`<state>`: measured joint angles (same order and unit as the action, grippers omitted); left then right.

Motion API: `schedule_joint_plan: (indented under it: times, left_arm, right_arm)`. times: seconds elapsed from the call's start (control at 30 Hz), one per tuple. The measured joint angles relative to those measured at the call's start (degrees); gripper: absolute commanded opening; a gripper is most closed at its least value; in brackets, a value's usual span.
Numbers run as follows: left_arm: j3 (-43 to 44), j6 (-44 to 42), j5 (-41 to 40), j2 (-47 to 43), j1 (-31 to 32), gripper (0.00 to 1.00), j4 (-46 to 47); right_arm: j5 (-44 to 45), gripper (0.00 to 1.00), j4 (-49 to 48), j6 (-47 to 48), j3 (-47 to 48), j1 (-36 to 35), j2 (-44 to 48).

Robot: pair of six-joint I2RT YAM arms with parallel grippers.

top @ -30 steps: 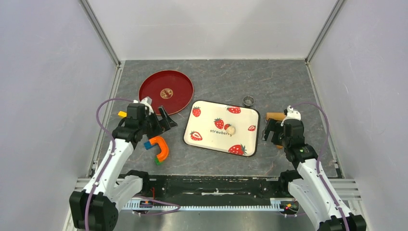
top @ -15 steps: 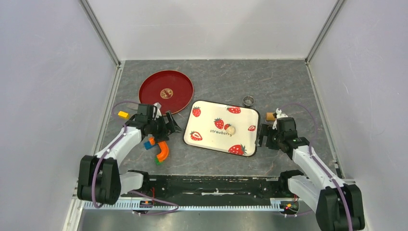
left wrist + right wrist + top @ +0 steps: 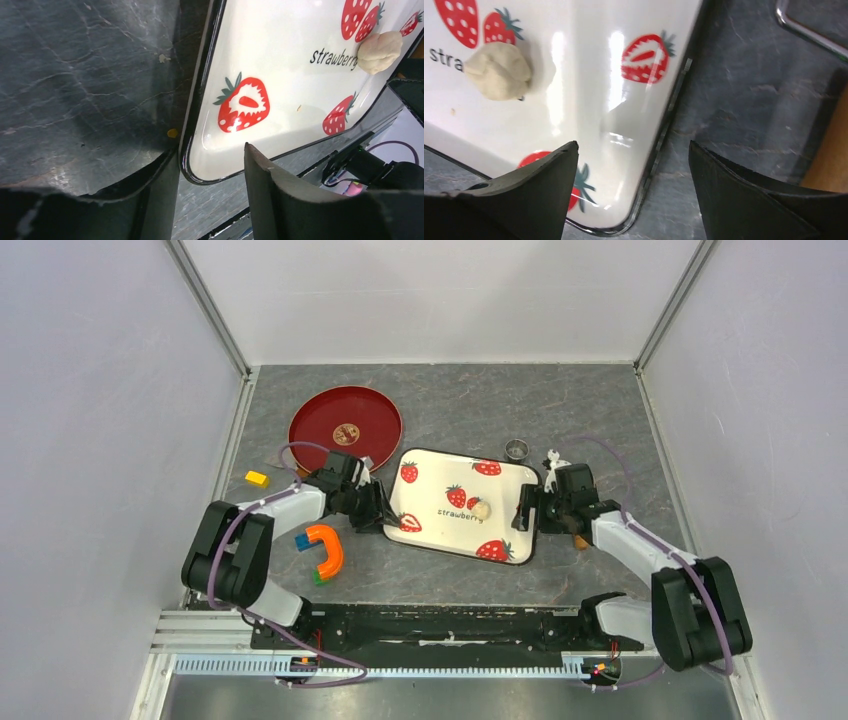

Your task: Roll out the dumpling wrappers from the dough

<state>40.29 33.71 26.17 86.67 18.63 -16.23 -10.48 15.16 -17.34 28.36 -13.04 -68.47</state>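
The dough is a small cream ball lying on the white strawberry tray. It also shows in the left wrist view as the dough and in the right wrist view as the dough. My left gripper is open and low at the tray's left edge. In its own view the left gripper straddles the tray rim. My right gripper stands open astride the tray's right edge. In its own view the right gripper has the tray rim between its fingers. No dumpling wrappers are in view.
A small metal ring stands behind the tray. A red plate lies at the back left. An orange U-shaped toy and a yellow block lie on the left. The wooden roller is mostly hidden under the right arm.
Both arms have dropped and swung inward, the left gripper to the tray's left edge and the right gripper to its right edge. Tray and dough have not moved.
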Motion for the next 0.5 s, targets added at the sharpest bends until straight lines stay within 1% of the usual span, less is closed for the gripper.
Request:
schedule_joint_plan:
  times: [0.03, 0.1, 0.13, 0.23, 0.4, 0.5]
  left_arm:
    - [0.0, 0.1, -0.2, 0.1, 0.3, 0.46, 0.0]
    - [-0.2, 0.2, -0.5, 0.1, 0.9, 0.33, 0.0]
    - [-0.3, 0.3, -0.8, 0.0, 1.1, 0.28, -0.3]
    - [-0.7, 0.3, -2.6, -0.7, 1.4, 0.24, -2.4]
    - [-1.4, 0.9, -5.0, -4.0, 2.5, 0.22, -6.3]
    - [-1.5, 2.1, -5.8, -5.4, 3.8, 0.22, -7.6]
  right_arm:
    - [-0.3, 0.81, -0.2, 0.0, 0.7, -0.4, -1.1]
    - [-1.1, 0.81, -0.6, 0.0, 1.9, -1.1, -3.0]
    - [-1.3, 0.81, -0.6, 0.1, 2.6, -1.6, -3.9]
    - [-1.0, 0.82, -0.2, 0.4, 4.1, -2.2, -5.5]
    - [-0.5, 0.86, 0.1, 0.6, 5.0, -3.5, -6.5]
    - [0.0, 0.90, 0.2, 0.9, 5.2, -3.7, -6.7]
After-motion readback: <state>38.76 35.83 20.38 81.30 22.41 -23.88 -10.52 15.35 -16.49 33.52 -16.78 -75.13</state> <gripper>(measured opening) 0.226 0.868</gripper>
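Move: The tray's near left corner sits between the left fingers, within about 1 cm of the hand point and slightly lower. From that hand the dough ball is some 17 cm right and 4 cm ahead, the red plate 18 cm ahead and 8 cm left, the orange pipe 12 cm left and 4 cm back. The right hand has the tray's right rim about 1 cm to its right, the dough 8 cm left and 4 cm ahead, the steel cup 15 cm ahead and 1 cm left. Back towards the base by about 3 cm, the left hand closes its fingers from half open to pinch the rim at the tray's near left corner, one finger inside and one outside, and pulls it along. The right hand, still wide open astride the right rim, shifts some 2 cm left and 1 cm forward, bringing its outer finger against the rim's outside. ##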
